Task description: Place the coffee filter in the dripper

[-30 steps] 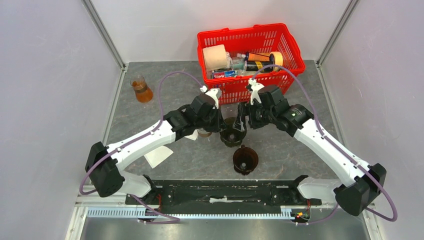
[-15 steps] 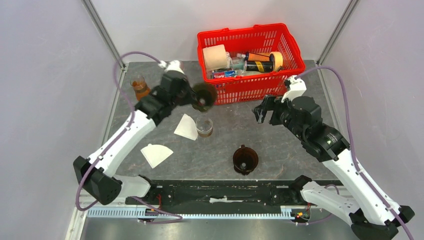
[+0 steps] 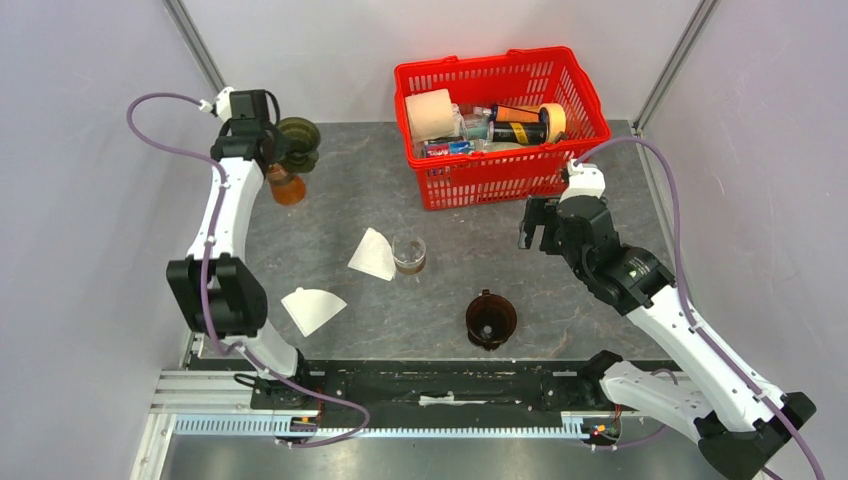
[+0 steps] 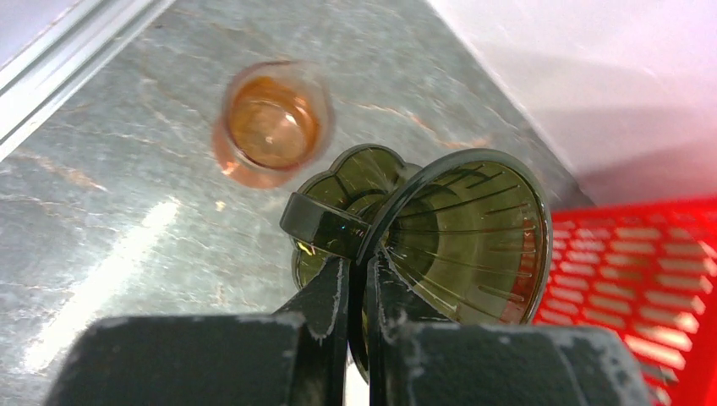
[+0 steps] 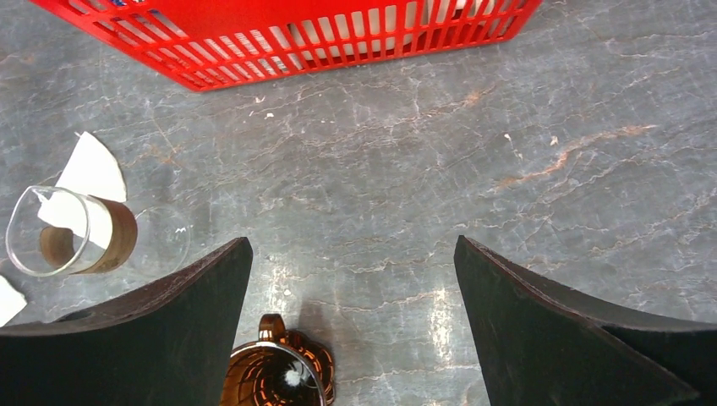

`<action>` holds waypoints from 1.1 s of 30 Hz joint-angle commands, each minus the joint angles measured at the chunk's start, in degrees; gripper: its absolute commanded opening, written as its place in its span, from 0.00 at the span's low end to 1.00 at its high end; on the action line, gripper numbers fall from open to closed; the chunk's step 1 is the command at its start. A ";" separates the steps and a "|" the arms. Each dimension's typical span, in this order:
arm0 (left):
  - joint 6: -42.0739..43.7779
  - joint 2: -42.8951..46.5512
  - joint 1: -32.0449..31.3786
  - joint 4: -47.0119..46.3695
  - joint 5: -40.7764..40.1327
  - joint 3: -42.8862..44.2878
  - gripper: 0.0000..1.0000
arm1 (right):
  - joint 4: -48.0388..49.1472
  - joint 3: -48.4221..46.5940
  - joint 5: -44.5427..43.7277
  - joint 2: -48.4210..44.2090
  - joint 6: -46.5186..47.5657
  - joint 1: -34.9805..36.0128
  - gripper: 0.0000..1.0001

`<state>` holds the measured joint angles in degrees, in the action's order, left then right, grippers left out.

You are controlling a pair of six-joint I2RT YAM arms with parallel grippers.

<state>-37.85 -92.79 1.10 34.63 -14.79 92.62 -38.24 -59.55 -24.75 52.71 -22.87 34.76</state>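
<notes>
My left gripper (image 4: 359, 288) is shut on the rim of a dark olive dripper (image 4: 461, 228) and holds it roughly upright in the air at the back left (image 3: 296, 143). A second, brown dripper (image 3: 490, 320) stands upright on the table near the front; it shows again as the brown dripper (image 5: 275, 376) below my right gripper. Two white coffee filters lie flat on the table: one filter (image 3: 373, 254) beside a small glass beaker, another filter (image 3: 312, 308) nearer the front left. My right gripper (image 5: 353, 240) is open and holds nothing, hovering right of centre (image 3: 535, 225).
A red basket (image 3: 580, 135) with several items stands at the back. An amber flask (image 3: 285, 186) sits just below the held dripper, seen as the amber flask (image 4: 270, 123). The small glass beaker (image 3: 408, 254) stands mid-table. Side walls close in on both sides.
The left arm has swung the olive dripper from the table's middle up to the back left corner. The right gripper opened slightly wider and drew back to the right.
</notes>
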 commanded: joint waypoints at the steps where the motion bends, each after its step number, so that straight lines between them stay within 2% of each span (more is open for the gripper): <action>1: -7.24 -4.55 4.50 1.88 -1.02 7.81 0.02 | 0.88 -0.65 -2.99 0.66 0.68 0.07 0.97; 7: -11.69 -7.00 6.81 -0.08 -6.94 8.38 0.02 | 0.63 -0.68 -3.37 1.45 1.04 0.10 0.97; 12: -14.47 -5.95 6.87 -0.90 -8.13 6.35 0.02 | 0.54 -0.63 -3.42 1.59 1.21 0.08 0.97; 20: -16.54 -1.99 7.50 -10.54 -7.19 -3.03 0.02 | 0.66 -0.78 -2.06 1.29 1.40 0.08 0.97; 29: -18.55 -1.68 8.08 -16.85 -6.48 -6.56 0.02 | 1.24 0.44 -0.65 -0.01 1.97 0.10 0.97; 33: -20.66 -0.63 8.34 -18.45 -9.08 -8.33 0.02 | 1.24 0.62 -0.64 -0.06 2.27 0.11 0.97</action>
<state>-53.67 -97.69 8.80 22.59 -20.56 85.41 -38.22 -59.35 -25.41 53.58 -21.34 34.76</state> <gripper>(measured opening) 0.081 0.971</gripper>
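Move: The green dripper is already in the left hand, held by its handle. The amber carafe it is being taken to stands about 6 cm ahead of that hand and 2 cm to its left, its middle some 19 cm lower. The glass cup is roughly 13 cm back and 27 cm right, with the nearer filter 11 cm back and 20 cm right. From the idle right hand the carafe lies about 26 cm ahead and 55 cm left. The dripper, still pinched by its handle, swings left towards the carafe, about 8 cm in all, nearly all of it in the first third along with a 3 cm dip. The left hand then almost hovers before sinking 2 cm more, with a slight forward creep overall. The wrist turns some 20 degrees counter-clockwise on the way, and the fingers keep their hold. ##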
